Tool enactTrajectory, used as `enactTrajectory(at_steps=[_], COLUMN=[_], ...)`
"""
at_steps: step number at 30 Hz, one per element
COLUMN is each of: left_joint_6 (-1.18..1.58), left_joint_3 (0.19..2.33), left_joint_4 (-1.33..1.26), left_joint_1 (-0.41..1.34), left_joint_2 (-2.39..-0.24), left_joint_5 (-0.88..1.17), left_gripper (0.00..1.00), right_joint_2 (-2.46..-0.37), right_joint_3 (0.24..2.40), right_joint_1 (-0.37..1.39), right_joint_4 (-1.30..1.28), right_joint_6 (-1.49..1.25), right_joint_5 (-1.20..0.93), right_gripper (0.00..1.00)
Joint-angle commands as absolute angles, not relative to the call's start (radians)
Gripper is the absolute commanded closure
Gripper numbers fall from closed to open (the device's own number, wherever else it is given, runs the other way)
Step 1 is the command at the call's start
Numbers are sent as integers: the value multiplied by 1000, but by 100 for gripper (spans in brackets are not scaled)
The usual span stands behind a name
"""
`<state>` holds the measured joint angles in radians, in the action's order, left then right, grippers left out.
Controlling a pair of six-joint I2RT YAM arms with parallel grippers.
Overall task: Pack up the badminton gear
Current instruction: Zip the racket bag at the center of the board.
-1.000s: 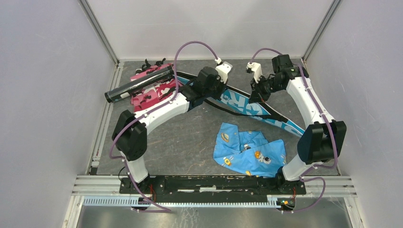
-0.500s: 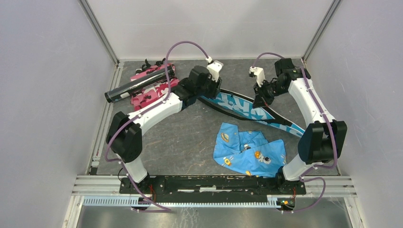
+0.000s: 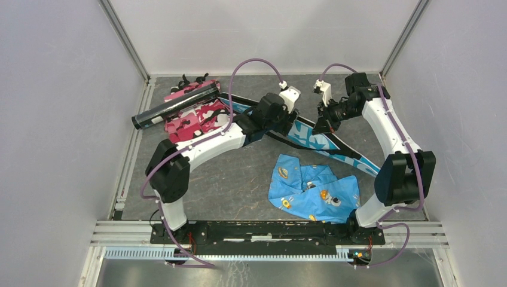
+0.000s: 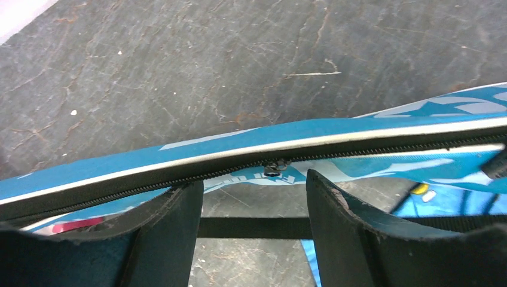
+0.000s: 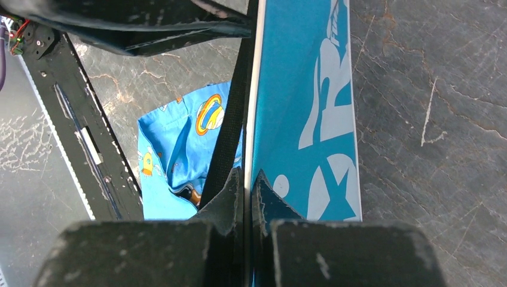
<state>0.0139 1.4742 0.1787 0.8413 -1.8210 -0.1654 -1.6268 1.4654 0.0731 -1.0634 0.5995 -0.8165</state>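
Note:
The blue "SPORT" cover (image 3: 318,144) runs slantwise across the middle of the mat, stood up on its edge. In the left wrist view its zipped edge (image 4: 179,179) passes just beyond my fingertips, with the zip pull (image 4: 274,168) opposite the gap. My left gripper (image 3: 292,121) (image 4: 254,190) is open and holds nothing. A black strap (image 4: 254,228) lies below the gap. My right gripper (image 3: 326,124) (image 5: 247,179) is shut on the cover's white-piped edge (image 5: 257,89). The black tube (image 3: 173,106) lies at the back left.
The pink camouflage bag (image 3: 192,116) lies under the tube. A blue cartoon-print cloth (image 3: 314,192) (image 5: 176,149) is crumpled at front right, near the cover's lower end. Grey walls close in the mat on three sides; the arms' base rail (image 3: 263,230) runs along the front.
My left gripper has opened from shut, and has swung left and back right along the cover. The cover's far end is about where it was. The right gripper keeps its hold.

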Motion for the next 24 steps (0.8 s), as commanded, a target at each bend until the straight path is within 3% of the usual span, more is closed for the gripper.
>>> enactTrajectory(at_steps=[1, 19, 24], left_joint_6=[-61, -99, -125], left_joint_3=[1563, 1656, 1663], left_joint_4=[138, 165, 163], left_joint_1=[841, 841, 841], left_joint_2=[-1858, -1949, -1954], left_joint_5=[-268, -236, -234], left_gripper=[31, 65, 79], right_joint_2=[-1636, -1672, -1678], right_joint_3=[1485, 1492, 1491], right_joint_1=[74, 75, 74], right_joint_4=[-1045, -1071, -1075], right_joint_6=[625, 665, 669], right_joint_5=[-941, -956, -948], right_gripper=[100, 100, 100])
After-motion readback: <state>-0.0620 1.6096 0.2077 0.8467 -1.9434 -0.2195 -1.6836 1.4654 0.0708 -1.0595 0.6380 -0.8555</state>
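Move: The zip slider on the racket bag's upper edge is about 3 cm ahead of the left hand, 2 cm to its right and 1 cm below. The bag edge pinched by the right hand is some 9 cm to the left hand's right and 2 cm back. The blue patterned cloth lies roughly 22 cm back, 9 cm right and 16 cm below it. From the right hand, the slider is about 5 cm ahead and 7 cm left. Forward first, by about 2.5 cm, then easing roughly 1.5 cm to the right and a little down, the left hand brings its fingers around the zip slider while they close from wide to about a quarter open. The right hand keeps its pinch on the bag's edge and sinks some 1.5 cm. ##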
